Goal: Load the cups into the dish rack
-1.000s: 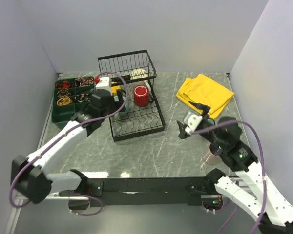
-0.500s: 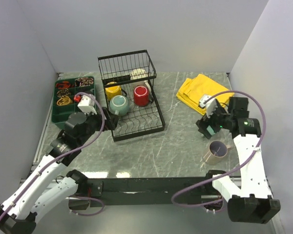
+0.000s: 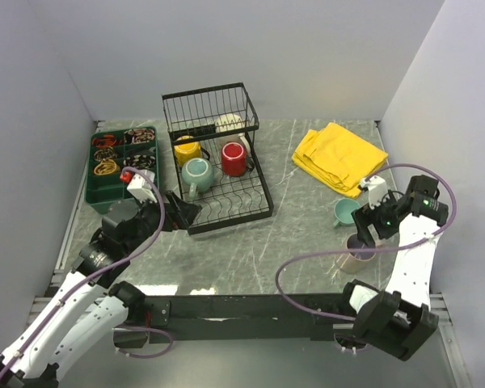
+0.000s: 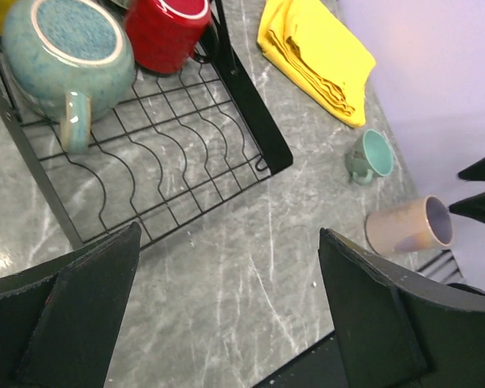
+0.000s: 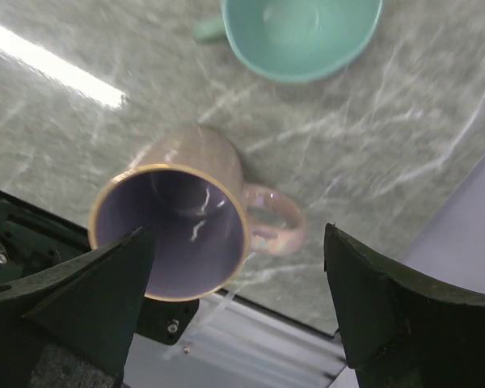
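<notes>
The black wire dish rack (image 3: 263,212) holds a yellow cup (image 3: 186,149), a large teal cup (image 3: 197,174) and a red cup (image 3: 234,158), with a cream cup (image 3: 229,125) in its basket. My left gripper (image 3: 182,214) hangs open just off the rack's near left corner, empty (image 4: 229,234). On the table at the right stand a small teal cup (image 3: 345,212) and a pinkish-beige cup (image 5: 178,234) with a lavender inside. My right gripper (image 5: 238,233) hovers open above the beige cup's rim and handle, holding nothing.
A dark green compartment tray (image 3: 105,190) sits left of the rack. A folded yellow cloth (image 3: 339,158) lies at the back right. The right wall stands close beside the two loose cups, and the table's near edge runs just below the beige cup.
The left gripper let go of the large teal cup in the rack and drew back. The right arm swung toward the near right and now hangs over the beige cup, uncovering the small teal cup.
</notes>
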{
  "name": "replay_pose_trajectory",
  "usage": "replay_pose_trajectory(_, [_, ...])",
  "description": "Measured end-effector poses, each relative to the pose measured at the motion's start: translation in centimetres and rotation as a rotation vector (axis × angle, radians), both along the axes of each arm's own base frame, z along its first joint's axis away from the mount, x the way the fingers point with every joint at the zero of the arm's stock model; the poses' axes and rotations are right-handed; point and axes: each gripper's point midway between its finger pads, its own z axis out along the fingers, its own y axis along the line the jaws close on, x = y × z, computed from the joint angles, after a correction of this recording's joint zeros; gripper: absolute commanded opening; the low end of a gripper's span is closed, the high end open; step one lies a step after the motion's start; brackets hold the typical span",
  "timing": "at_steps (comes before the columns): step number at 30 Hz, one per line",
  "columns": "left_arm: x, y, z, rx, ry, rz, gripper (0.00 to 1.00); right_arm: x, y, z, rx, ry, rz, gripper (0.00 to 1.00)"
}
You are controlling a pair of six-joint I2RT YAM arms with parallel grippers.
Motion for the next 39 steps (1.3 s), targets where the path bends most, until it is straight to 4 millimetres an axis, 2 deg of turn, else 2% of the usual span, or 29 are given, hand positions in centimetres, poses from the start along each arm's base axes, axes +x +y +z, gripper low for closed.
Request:
replay_pose_trajectory(4, [-0.5, -0.2, -0.4, -0.027, 0.017, -0.014, 0.96, -1.0, -1.4, -2.3, 0.0, 0.087, -0.044, 0.88])
replay_pose_trajectory(8, [-1.0, -0.4, -0.7, -0.048, 0.032, -0.026, 0.96, -1.5, -1.6, -4.7, 0.012, 0.149, -0.049, 0.86])
replay_pose_trajectory(15, [-1.3, -0.5, -0.5, -0.071, 0.035, -0.033, 0.96, -0.5, -2.2, -6.7, 0.022, 0.183, -0.003, 0.84])
replay_pose_trajectory(19, [-1.3, -0.6, -0.6, -0.075, 0.042, -0.033, 0.96, 0.2, -2.1, -7.1, -0.004, 0.171, 0.1, 0.77])
replay_pose_trajectory(24, [-1.2, -0.9, -1.1, -0.085, 0.063, -0.036, 0.96, 1.1, -0.4, -7.2, -0.073, 0.136, 0.362, 0.69])
replay_pose_trajectory(29, [-1.1, -1.0, -1.2, -0.089, 0.069, -0.035, 0.96, 1.1, 1.3, -7.4, -0.128, 0.133, 0.596, 0.5])
replay_pose_trajectory(34, [-1.1, -1.0, -1.4, -0.09, 0.072, -0.035, 0.96, 0.5, 1.4, -8.0, -0.163, 0.169, 0.74, 0.27])
replay_pose_trajectory(35, [-1.1, -1.0, -1.4, -0.09, 0.074, -0.035, 0.96, 0.4, 1.3, -8.1, -0.165, 0.176, 0.758, 0.2])
replay_pose_trajectory(39, [-1.1, -1.0, -1.4, -0.096, 0.078, -0.033, 0.96, 0.3, 1.5, -8.1, -0.169, 0.166, 0.82, 0.05])
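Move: The pink cup stands upright under the right hand: its middle is about 3 cm back, 3 cm to the left and some 12 cm below. The teal cup is about 7 cm ahead of the right hand, 6 cm to its left and 13 cm down; the yellow cloth lies roughly 24 cm ahead, 8 cm left and 15 cm down. From the left hand, the pink cup is about 48 cm to the right, 8 cm back and 20 cm lower. Downwards some 8 cm, drifting slightly right and back at first, then forward and left, the right hand sinks to the pink cup's far rim near the handle. The wrist turns about 45 degrees counter-clockwise, and the wide-open fingers close until they pinch the cup's wall, one inside and one outside. ##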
